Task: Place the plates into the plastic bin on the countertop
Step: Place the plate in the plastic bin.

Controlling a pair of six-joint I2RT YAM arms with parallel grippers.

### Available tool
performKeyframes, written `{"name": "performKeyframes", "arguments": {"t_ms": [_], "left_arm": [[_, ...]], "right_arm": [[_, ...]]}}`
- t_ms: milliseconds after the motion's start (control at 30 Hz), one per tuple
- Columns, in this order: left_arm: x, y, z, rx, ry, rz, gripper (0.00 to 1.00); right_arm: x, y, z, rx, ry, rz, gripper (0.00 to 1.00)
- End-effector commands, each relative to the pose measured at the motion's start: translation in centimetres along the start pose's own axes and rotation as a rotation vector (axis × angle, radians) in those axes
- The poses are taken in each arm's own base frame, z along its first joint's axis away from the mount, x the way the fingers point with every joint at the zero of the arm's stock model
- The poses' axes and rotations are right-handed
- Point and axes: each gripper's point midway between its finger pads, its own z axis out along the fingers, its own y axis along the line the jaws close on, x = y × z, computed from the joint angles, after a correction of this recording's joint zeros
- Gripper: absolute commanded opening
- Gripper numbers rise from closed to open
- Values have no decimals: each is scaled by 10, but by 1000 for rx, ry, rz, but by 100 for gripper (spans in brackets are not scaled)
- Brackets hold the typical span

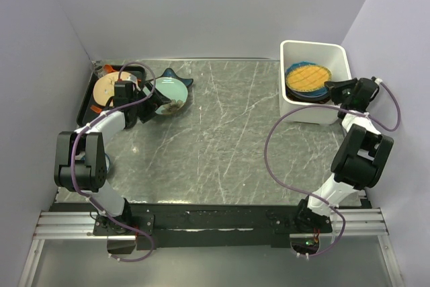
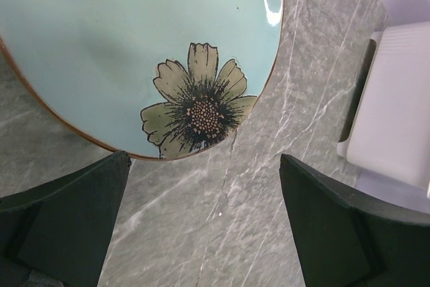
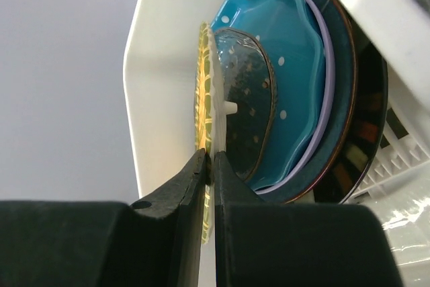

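The white plastic bin (image 1: pixel 310 113) stands at the countertop's (image 1: pixel 228 139) far right. My right gripper (image 3: pixel 210 159) is shut on the rim of a yellow gridded plate (image 3: pixel 203 92), held over a stack in the bin: a teal plate with white dots (image 3: pixel 299 52), a lavender rim and a dark blue plate (image 3: pixel 342 65). In the top view that gripper (image 1: pixel 330 89) sits at the bin's right side. My left gripper (image 2: pixel 205 189) is open just short of a pale blue flowered plate (image 2: pixel 134 38) lying on the countertop, and nothing is between its fingers (image 2: pixel 67 223).
A black tray (image 1: pixel 86 99) at the far left carries a cream and orange plate (image 1: pixel 107 87). A dark blue plate (image 1: pixel 178 74) lies partly under the pale blue one (image 1: pixel 169 92). Walls close in the left, back and right sides.
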Motion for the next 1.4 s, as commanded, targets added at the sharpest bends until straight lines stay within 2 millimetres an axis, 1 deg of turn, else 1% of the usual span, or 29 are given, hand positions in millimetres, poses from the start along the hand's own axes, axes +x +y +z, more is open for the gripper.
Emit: {"name": "performKeyframes", "arguments": {"t_ms": [0,133,200,300,367,400,433,500,533,633,700,767,800,867,900,933,1000,1033,1100,1133,1200,1367], "left_arm": [[-15,-13,-2,22,-47,46,99],[-15,-13,-2,21,-48,46,99],[-15,-13,-3,21,-48,46,99],[-14,-13,-3,21,-46,44,99],[-13,-12,-3,21,-43,44,99],[-14,-13,-3,22,-44,43,99],[-13,-12,-3,20,-44,44,99],[-13,-12,-3,22,-44,43,99],[-13,-12,-3,23,-43,41,99],[-12,-12,-4,25,-43,42,99],[-12,-12,-4,25,-43,42,99],[-12,-12,-4,25,-43,42,99],[-11,-11,-4,23,-43,40,99],[-12,-13,-5,26,-46,44,99],[-12,-12,-5,23,-45,42,99],[-12,-12,-6,25,-48,46,99],[-13,-14,-8,26,-53,47,99],[-14,-14,-8,27,-54,49,99],[-14,-15,-9,25,-57,50,99],[-15,-16,-10,27,-61,53,99],[-17,-17,-11,28,-67,54,99],[-18,-19,-13,33,-74,59,99]], "right_arm": [[-17,30,4,-87,-52,-43,9],[-14,29,3,-80,-50,-47,17],[-15,29,2,-78,-53,-50,18],[-16,30,0,-76,-59,-56,23],[-17,30,-1,-68,-63,-57,30],[-18,33,-3,-70,-68,-62,32],[-17,32,-5,-61,-68,-61,37],[-20,34,-10,-49,-86,-68,44],[-20,33,-12,-37,-89,-66,52],[-22,37,-20,-16,-110,-92,61],[-26,47,-29,-18,-129,-117,63],[-28,51,-36,-10,-153,-127,65],[-31,60,-43,-27,-171,-140,65],[-33,71,-51,-43,-187,-149,66],[-35,80,-57,-61,-198,-159,66],[-35,84,-60,-67,-199,-163,66],[-35,101,-68,-108,-204,-174,66],[-35,105,-71,-114,-203,-176,67],[-33,120,-78,-147,-204,-189,67],[-31,123,-79,-150,-201,-194,67],[-29,134,-86,-172,-206,-202,68],[-23,150,-94,-201,-204,-225,70]]}}
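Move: In the plastic bin's right-hand side, the right fingers still pinch the rim of the yellow plate, whose middle lies about 7 cm to their left and 3 cm farther out, roughly 1 cm lower. The blue dotted plate sits under it, about 4 cm below the hand, 7 cm left and 2 cm ahead; the bin's middle is some 6 cm left, 4 cm ahead and 6 cm down. From the idle left hand, the yellow plate is about 55 cm right and 7 cm ahead. Letting go of the yellow plate's rim, the right hand stays low while its fingers spread from nearly shut to well open. It then lifts clear, rising about 12 cm at a quickening pace, first drawing back and then also easing left, some 4 cm each way, with the fingers tipping up and the hand's left side dipping about 10 degrees. ##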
